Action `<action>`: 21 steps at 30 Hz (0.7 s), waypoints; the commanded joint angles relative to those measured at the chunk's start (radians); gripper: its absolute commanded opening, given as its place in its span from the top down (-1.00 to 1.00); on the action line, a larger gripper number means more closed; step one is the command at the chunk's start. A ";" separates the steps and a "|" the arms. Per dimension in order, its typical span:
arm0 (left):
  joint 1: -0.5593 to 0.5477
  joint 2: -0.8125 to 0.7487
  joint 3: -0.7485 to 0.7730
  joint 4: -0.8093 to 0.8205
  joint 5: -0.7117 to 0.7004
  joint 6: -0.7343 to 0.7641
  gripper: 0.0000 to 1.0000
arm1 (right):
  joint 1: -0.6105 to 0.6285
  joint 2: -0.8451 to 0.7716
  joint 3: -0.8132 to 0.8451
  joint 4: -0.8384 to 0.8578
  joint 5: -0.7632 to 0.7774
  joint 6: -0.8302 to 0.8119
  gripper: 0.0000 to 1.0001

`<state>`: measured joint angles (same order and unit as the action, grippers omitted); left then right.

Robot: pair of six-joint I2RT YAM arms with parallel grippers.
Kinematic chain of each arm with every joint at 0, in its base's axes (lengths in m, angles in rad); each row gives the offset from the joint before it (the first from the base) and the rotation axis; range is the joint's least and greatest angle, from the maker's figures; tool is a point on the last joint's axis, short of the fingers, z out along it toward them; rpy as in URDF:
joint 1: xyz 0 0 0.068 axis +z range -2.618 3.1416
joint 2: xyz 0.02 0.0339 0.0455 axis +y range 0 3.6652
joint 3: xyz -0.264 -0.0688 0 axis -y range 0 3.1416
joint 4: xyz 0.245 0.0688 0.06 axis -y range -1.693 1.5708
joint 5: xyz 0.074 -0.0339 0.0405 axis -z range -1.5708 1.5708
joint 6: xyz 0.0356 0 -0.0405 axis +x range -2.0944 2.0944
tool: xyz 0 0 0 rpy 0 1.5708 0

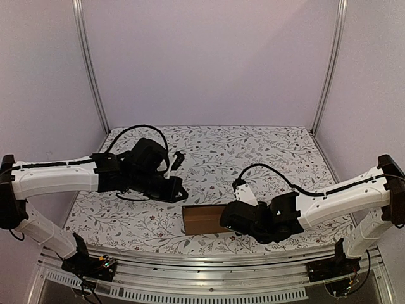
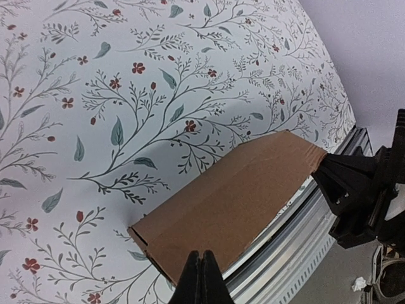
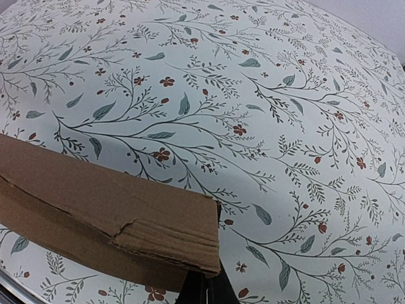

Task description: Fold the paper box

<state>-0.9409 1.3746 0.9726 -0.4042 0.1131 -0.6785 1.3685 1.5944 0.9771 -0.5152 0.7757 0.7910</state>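
Observation:
The paper box is a flattened oblong of plain brown cardboard lying near the table's front edge. In the left wrist view the paper box runs diagonally, and my left gripper is shut over its near face with nothing between its fingers. From above, the left gripper is just behind the box's left end. My right gripper is shut at the box's right end. In the right wrist view the paper box has a torn, creased corner that covers the tips of the right gripper.
The floral tablecloth covers the table. A metal rail runs along the front edge just beyond the box. The right arm's black wrist sits against the box's far end in the left wrist view. Grey walls enclose the back and sides.

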 commanded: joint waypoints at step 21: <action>-0.027 0.025 -0.173 0.081 0.045 -0.080 1.00 | 0.003 0.040 0.000 -0.013 -0.057 0.008 1.00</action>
<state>-0.9577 1.4433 0.7677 -0.2855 0.2111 -0.7681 1.3685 1.6058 0.9771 -0.4992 0.7704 0.7929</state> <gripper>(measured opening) 0.004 0.005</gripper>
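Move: The paper box lies below me: from my left hand its middle is about 9 cm right, 4 cm back and 10 cm down. Its far-left corner is nearly straight under that hand, roughly 8 cm down and 1 cm to the left. My right fingertips already rest at the box's right end; from them the box's middle is some 9 cm left, 3 cm ahead and 5 cm below. With fingers shut, I bring my left hand down about 8.5 cm onto the far-left corner of the box and back some 4 cm towards my base, pushing that end along. The fingertips swing about 10 degrees back underneath. My right hand stays put, its shut fingers still against the right end, and holds that end in place. ##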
